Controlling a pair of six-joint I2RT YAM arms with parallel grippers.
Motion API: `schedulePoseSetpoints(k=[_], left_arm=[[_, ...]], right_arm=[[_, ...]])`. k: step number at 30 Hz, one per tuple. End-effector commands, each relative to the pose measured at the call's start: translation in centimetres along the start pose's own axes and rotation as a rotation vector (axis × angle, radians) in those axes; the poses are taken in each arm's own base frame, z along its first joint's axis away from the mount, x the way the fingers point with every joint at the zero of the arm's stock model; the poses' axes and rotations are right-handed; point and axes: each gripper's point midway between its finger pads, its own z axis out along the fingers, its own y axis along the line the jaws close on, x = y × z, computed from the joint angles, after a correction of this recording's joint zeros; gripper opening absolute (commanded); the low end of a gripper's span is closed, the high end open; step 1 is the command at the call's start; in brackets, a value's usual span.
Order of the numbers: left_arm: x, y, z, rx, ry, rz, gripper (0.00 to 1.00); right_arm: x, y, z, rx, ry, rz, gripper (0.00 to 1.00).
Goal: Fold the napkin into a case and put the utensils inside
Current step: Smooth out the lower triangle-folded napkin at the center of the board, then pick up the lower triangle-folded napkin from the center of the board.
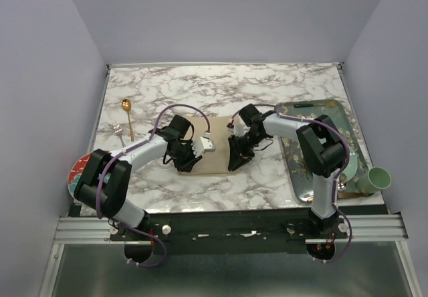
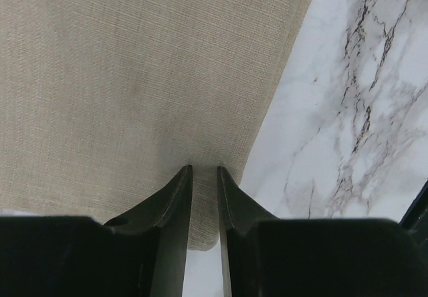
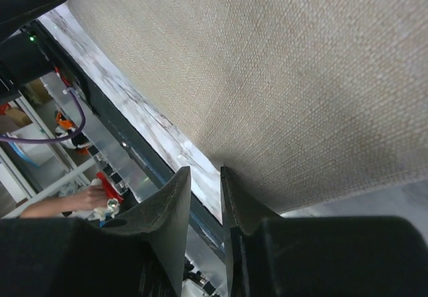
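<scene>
The beige napkin [image 1: 215, 164] lies flat on the marble table at centre. My left gripper [image 1: 189, 163] is at its near left part. In the left wrist view the jaws [image 2: 204, 168] stand almost shut, pinching the cloth [image 2: 134, 76] near a rounded corner. My right gripper [image 1: 235, 162] is at the napkin's near right edge. In the right wrist view the jaws [image 3: 205, 170] stand narrow at the cloth's [image 3: 301, 76] edge, with a crease running to the tips. The gold spoon [image 1: 127, 113] and silver fork [image 1: 118, 128] lie on the table at far left, away from both grippers.
A patterned tray [image 1: 294, 170] with plates stands at the right, close to the right arm. A green cup [image 1: 378, 178] sits at its near right corner. A red and teal plate [image 1: 75, 174] lies at the near left edge.
</scene>
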Motion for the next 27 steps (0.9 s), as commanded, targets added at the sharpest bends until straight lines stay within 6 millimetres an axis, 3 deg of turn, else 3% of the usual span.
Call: schedulePoseSetpoints(k=[1,6,9,11,13,15,16,19,21,22,23,27], left_arm=[[1.8,-1.7,0.2,0.043,0.074,0.045,0.29],[0.9,-2.0,-0.9,0.080,0.031,0.025,0.31],[-2.8,1.0,-3.8,0.044,-0.169,-0.076,0.40],[-5.3,4.0,-5.9,-0.016,-0.270,-0.134,0.47],[-7.2,7.7,-7.9,-0.107,-0.348,-0.205,0.48],[-7.9,10.1,-8.1,-0.140,-0.381,-0.280,0.50],[-7.8,11.5,-8.4,-0.166,-0.390,-0.322,0.51],[-8.8,15.5,-9.1,-0.233,-0.443,-0.440,0.51],[-8.2,17.8,-8.7,-0.273,-0.456,-0.508,0.51],[-8.1,18.4,-8.6,-0.285,-0.459,-0.531,0.51],[-7.9,19.2,-8.3,-0.296,-0.457,-0.566,0.51],[-7.2,20.9,-7.1,-0.323,-0.438,-0.646,0.51]], right_arm=[[1.9,-0.2,-0.5,0.026,0.053,0.029,0.32],[2.5,2.9,-1.9,-0.095,0.061,-0.008,0.35],[0.6,5.3,-4.2,-0.146,-0.012,-0.113,0.41],[-1.9,5.0,-6.0,-0.121,-0.100,-0.170,0.43],[-5.9,4.0,-8.3,-0.033,-0.219,-0.235,0.47],[-9.6,3.4,-10.3,0.052,-0.320,-0.310,0.50],[-10.8,2.2,-10.7,0.080,-0.343,-0.305,0.51],[-14.5,1.4,-12.9,0.127,-0.439,-0.322,0.60],[-16.0,0.1,-12.6,0.143,-0.445,-0.292,0.65],[-17.1,-0.1,-13.5,0.151,-0.475,-0.287,0.65],[-17.6,-1.2,-12.8,0.151,-0.464,-0.249,0.66],[-19.7,-3.0,-12.1,0.162,-0.485,-0.222,0.66]])
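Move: The napkin's far left corner is about 18 cm ahead of my left hand and 5 cm to its left; its far right corner lies some 18 cm ahead of my right hand and 2 cm to its right, both barely below fingertip level. From my left hand, the gold spoon is roughly 18 cm ahead and 25 cm left, the fork 13 cm ahead and 28 cm left. The tray's middle lies about 31 cm right of my right hand and 7 cm ahead. I finish the stroke first, both hands' fingertips on the napkin's near edge and drawing back towards me about 1.5 cm. Then I lift off and swing both hands forward over it in a raised arc, some 20 cm, towards its far corners, opening the fingers wider and starting to sink at the end. My left hand turns about 35 degrees counter-clockwise; my right tips its fingers outward about 30. ##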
